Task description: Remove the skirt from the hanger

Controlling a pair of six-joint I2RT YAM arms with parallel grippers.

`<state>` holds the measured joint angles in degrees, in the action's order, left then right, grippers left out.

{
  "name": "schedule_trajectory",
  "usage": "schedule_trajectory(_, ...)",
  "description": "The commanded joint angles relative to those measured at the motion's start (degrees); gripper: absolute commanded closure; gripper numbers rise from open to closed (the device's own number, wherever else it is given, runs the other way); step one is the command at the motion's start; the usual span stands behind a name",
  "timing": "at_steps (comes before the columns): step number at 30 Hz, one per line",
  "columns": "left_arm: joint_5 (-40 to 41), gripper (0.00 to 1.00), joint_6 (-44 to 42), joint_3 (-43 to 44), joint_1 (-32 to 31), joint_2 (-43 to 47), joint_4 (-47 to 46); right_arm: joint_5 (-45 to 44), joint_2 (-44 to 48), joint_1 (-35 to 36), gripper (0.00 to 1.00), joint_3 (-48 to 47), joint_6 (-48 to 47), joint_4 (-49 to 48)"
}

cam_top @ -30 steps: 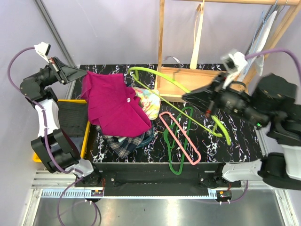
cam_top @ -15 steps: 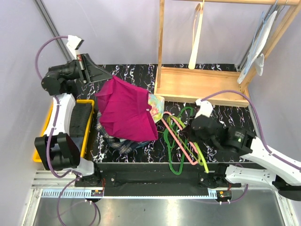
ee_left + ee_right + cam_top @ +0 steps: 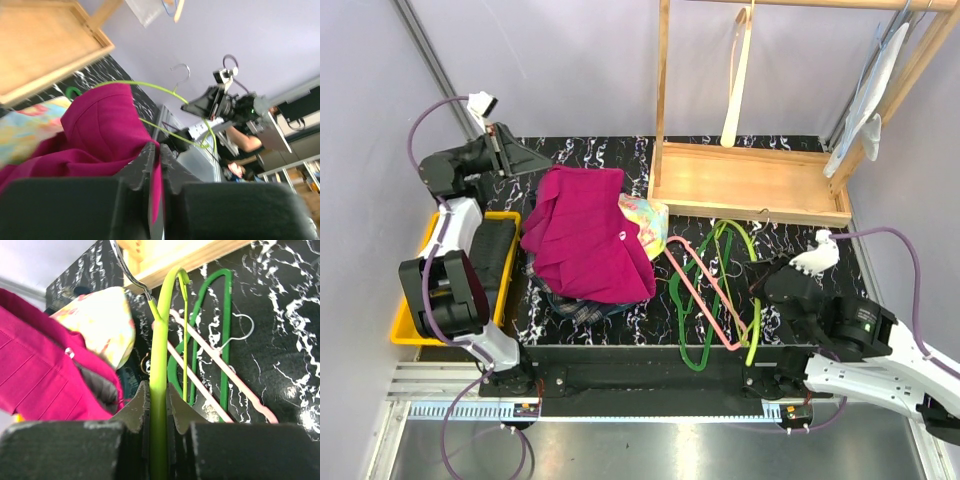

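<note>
Only a plaid edge of the skirt (image 3: 575, 308) shows, under the magenta garment (image 3: 585, 235) near the table's front left. The dark green hanger (image 3: 692, 320) lies bare on the table mid-right, also in the right wrist view (image 3: 226, 315), apart from the skirt. My left gripper (image 3: 523, 160) is at the garment's far left corner, and its jaws (image 3: 159, 150) stand nearly together with nothing gripped between them. My right gripper (image 3: 758, 298) is shut on the lime hanger (image 3: 159, 355), which lies across the other hangers.
A pink hanger (image 3: 705, 290) crosses the green one. A floral garment (image 3: 645, 220) sits beside the magenta one. A yellow bin (image 3: 420, 250) stands off the table's left edge. A wooden rack (image 3: 750, 180) fills the back right, with hangers hanging above it.
The lime hanger swung down to the near right with my right arm. The magenta garment dropped flat onto the pile, and my left gripper moved to the right.
</note>
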<state>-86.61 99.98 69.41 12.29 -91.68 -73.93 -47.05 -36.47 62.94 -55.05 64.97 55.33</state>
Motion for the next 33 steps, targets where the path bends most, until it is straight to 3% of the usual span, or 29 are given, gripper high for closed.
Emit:
schedule_trajectory(1,-9.9,0.47,-4.18,5.21,1.77,-0.87,-21.61,-4.72,-0.27,-0.1,0.96,2.66,8.41,-3.65)
schedule_trajectory(2,-9.9,0.24,-4.27,4.95,1.85,-1.13,-21.52,-3.59,-0.7,-0.1,0.96,2.92,8.42,-4.35)
schedule_trajectory(4,-9.9,0.01,-4.01,3.81,1.59,-1.48,-21.43,-2.62,-2.55,-0.01,0.94,2.58,7.72,-5.84)
schedule_trajectory(7,-9.28,0.01,-2.96,3.54,0.63,-0.79,-21.52,-1.21,-4.92,-0.1,0.71,0.47,3.69,-8.13)
schedule_trajectory(8,-8.76,0.01,-2.34,4.06,0.1,-0.35,-21.52,-1.03,-5.54,-0.01,0.5,-1.36,2.37,-8.22)
schedule_trajectory(9,-7.88,0.01,-0.25,6.51,-0.34,0.09,-21.61,-1.03,-6.94,-0.09,0.41,-2.34,1.31,-8.22)
schedule_trajectory(11,-7.44,0.01,2.39,10.81,-1.13,0.19,-21.52,-0.86,-8.17,-0.1,0.33,-4.88,-1.07,-8.13)
schedule_trajectory(13,-9.01,0.01,6.96,20.99,-1.92,-1.56,-21.52,-0.77,-9.58,-0.1,0.17,-6.03,-2.3,-8.13)
schedule_trajectory(17,-9.98,0.01,8.47,43.92,-2.98,-6.3,-21.52,-1.2,-10.9,-0.1,0.06,-10.59,-5.81,-7.7)
schedule_trajectory(18,-10.16,0.01,8.04,55.2,-2.98,-9.36,-21.43,-1.81,-11.17,-0.01,0.05,-12.0,-6.78,-7.17)
schedule_trajectory(22,-10.34,0.01,2.08,78.48,-2.98,-15.28,-21.43,-11.19,-11.96,-0.1,0.02,-26.98,-19.91,-5.67)
schedule_trajectory(24,-10.16,0.01,-10.46,77.99,-2.63,-12.41,-21.52,-12.71,-12.22,-0.01,0.02,-31.94,-29.24,-12.93)
schedule_trajectory(25,-9.99,0.01,-16.43,77.38,-0.97,-11.51,-21.52,-12.98,-12.4,-0.09,0.02,-35.62,-38.25,-16.01)
schedule_trajectory(26,-10.07,0.01,-28.06,76.94,0.0,-10.63,-21.52,-12.81,-12.92,-0.01,0.02,-37.05,-42.43,-22.13)
schedule_trajectory(29,-10.07,0.01,-42.52,84.28,2.47,-12.9,-21.61,-16.75,-15.64,-0.01,0.02,-41.63,-57.2,-33.82)
schedule_trajectory(31,-9.63,0.01,-54.3,85.63,3.61,-15.1,-21.69,-19.56,-16.53,-0.1,0.01,-39.19,-75.36,-46.73)
schedule_trajectory(32,-7.02,0.01,-71.25,83.02,4.05,-15.37,-21.61,-20.1,-17.92,-0.1,0.0,-38.3,-81.95,-61.68)
schedule_trajectory(33,-3.78,0.01,-82.12,79.52,4.66,-14.24,-21.52,-21.15,-19.24,-0.1,0.0,-37.77,-97.94,-70.01)
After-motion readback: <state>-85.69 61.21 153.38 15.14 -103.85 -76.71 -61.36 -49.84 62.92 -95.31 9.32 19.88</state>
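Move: My left hand still holds the fuchsia skirt by one edge; the skirt's middle lies about 7 cm right, 3 cm back and some 24 cm below. Under it, the plaid skirt sits roughly 6 cm back and 4 cm right of this hand, 33 cm down. My right hand still grips the lime hanger, with the table spot straight below, some 23 cm down. From there the pink hanger is about 7 cm ahead and 6 cm left, the green hanger 8 cm ahead and 9 cm left, both at table height. I open my left fingers wide almost on the spot and let go of the skirt's edge, then pull up and away from the pile, about 27 cm up and 11 cm back, rolling the wrist some 110 degrees. My right hand eases the lime hanger down and a little left, opens to release it beside the pink hanger, then climbs some 30 cm, drifting right late on and tipping its fingers up. ##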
